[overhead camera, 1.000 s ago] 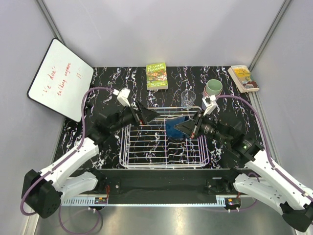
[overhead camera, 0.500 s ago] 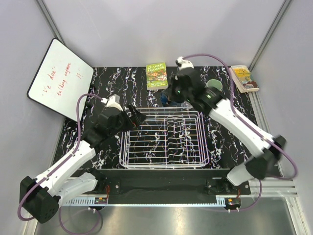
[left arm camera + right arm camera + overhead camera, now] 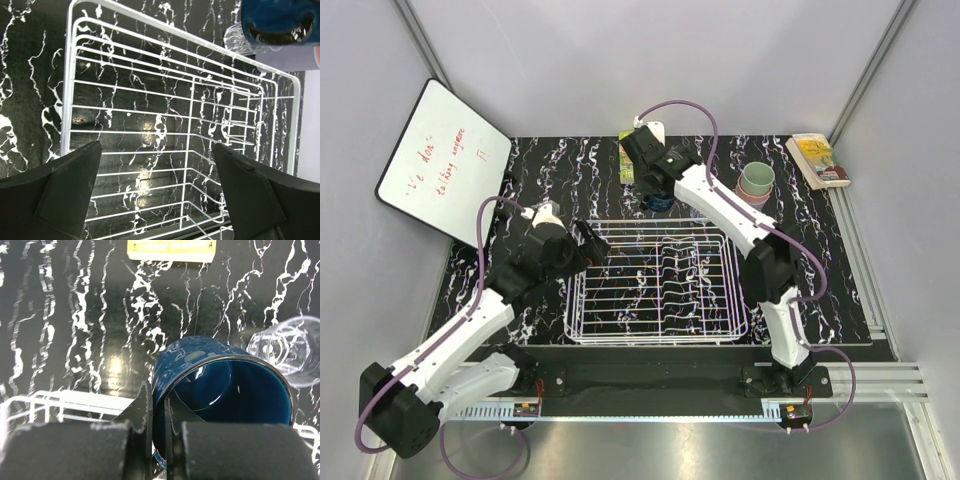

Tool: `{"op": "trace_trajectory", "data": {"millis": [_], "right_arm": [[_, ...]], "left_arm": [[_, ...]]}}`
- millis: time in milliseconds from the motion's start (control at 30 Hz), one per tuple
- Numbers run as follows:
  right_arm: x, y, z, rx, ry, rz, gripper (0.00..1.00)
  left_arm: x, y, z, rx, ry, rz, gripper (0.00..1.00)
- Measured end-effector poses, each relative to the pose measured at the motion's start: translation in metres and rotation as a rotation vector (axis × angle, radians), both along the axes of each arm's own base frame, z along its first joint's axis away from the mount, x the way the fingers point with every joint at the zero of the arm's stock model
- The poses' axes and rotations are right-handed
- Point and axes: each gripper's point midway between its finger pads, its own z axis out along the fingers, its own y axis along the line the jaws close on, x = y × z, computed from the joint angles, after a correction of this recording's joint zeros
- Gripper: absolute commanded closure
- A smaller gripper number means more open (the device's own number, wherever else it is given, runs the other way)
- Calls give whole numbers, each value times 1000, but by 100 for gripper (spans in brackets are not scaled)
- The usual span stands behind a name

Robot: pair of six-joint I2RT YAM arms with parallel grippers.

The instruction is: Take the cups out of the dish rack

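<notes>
The white wire dish rack (image 3: 620,325) sits mid-table, and I see no cup inside it. My right gripper (image 3: 658,196) reaches past the rack's far edge, shut on the wall of the dark blue cup (image 3: 220,385), one finger inside and one outside (image 3: 159,415). The cup hangs tilted just above the table, beside the clear glass (image 3: 287,347). A pale green cup stacked in a salmon pink one (image 3: 757,182) stands at the back right. My left gripper (image 3: 590,240) hovers open at the rack's (image 3: 175,125) back left corner, with nothing between its fingers (image 3: 157,195).
A green book (image 3: 628,152) lies at the back centre, partly under the right arm. Another book (image 3: 817,160) lies at the back right corner. A whiteboard (image 3: 440,160) leans at the left. The right arm stretches diagonally over the rack's right side.
My right arm lifted the dark blue cup out of the rack and swung it to the back centre of the table. The left gripper drew back slightly to the left, still open.
</notes>
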Motion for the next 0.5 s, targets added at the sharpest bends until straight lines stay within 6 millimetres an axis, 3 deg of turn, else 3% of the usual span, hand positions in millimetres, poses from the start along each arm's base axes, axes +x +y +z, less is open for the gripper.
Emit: {"op": "trace_trajectory", "data": {"millis": [267, 500], "right_arm": [[33, 11, -24, -34, 24, -10, 100], [56, -5, -66, -60, 107, -50, 100]], "left_arm": [[-2, 4, -7, 19, 20, 14, 1], [-2, 6, -11, 31, 31, 20, 1]]}}
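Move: The right hand, already holding the blue cup by its rim, is bound for the open strip of counter about 7 cm ahead, 1 cm to its right and 16 cm below. The rack's far rail runs almost straight beneath, 1 cm ahead and 9 cm down. The clear glass stands 6 cm ahead and 14 cm right, the green book about 22 cm ahead and 3 cm left. From the left hand that strip lies 22 cm ahead, 15 cm right. Keeping the blue cup's rim pinched between its nearly shut fingers, the right hand carries it out past the rack's far rail towards the counter strip short of the green book. It goes forward about 5 cm while sinking, then steepens into a mostly downward path, some 6.5 cm lower in all, fingers tipping down slightly. ##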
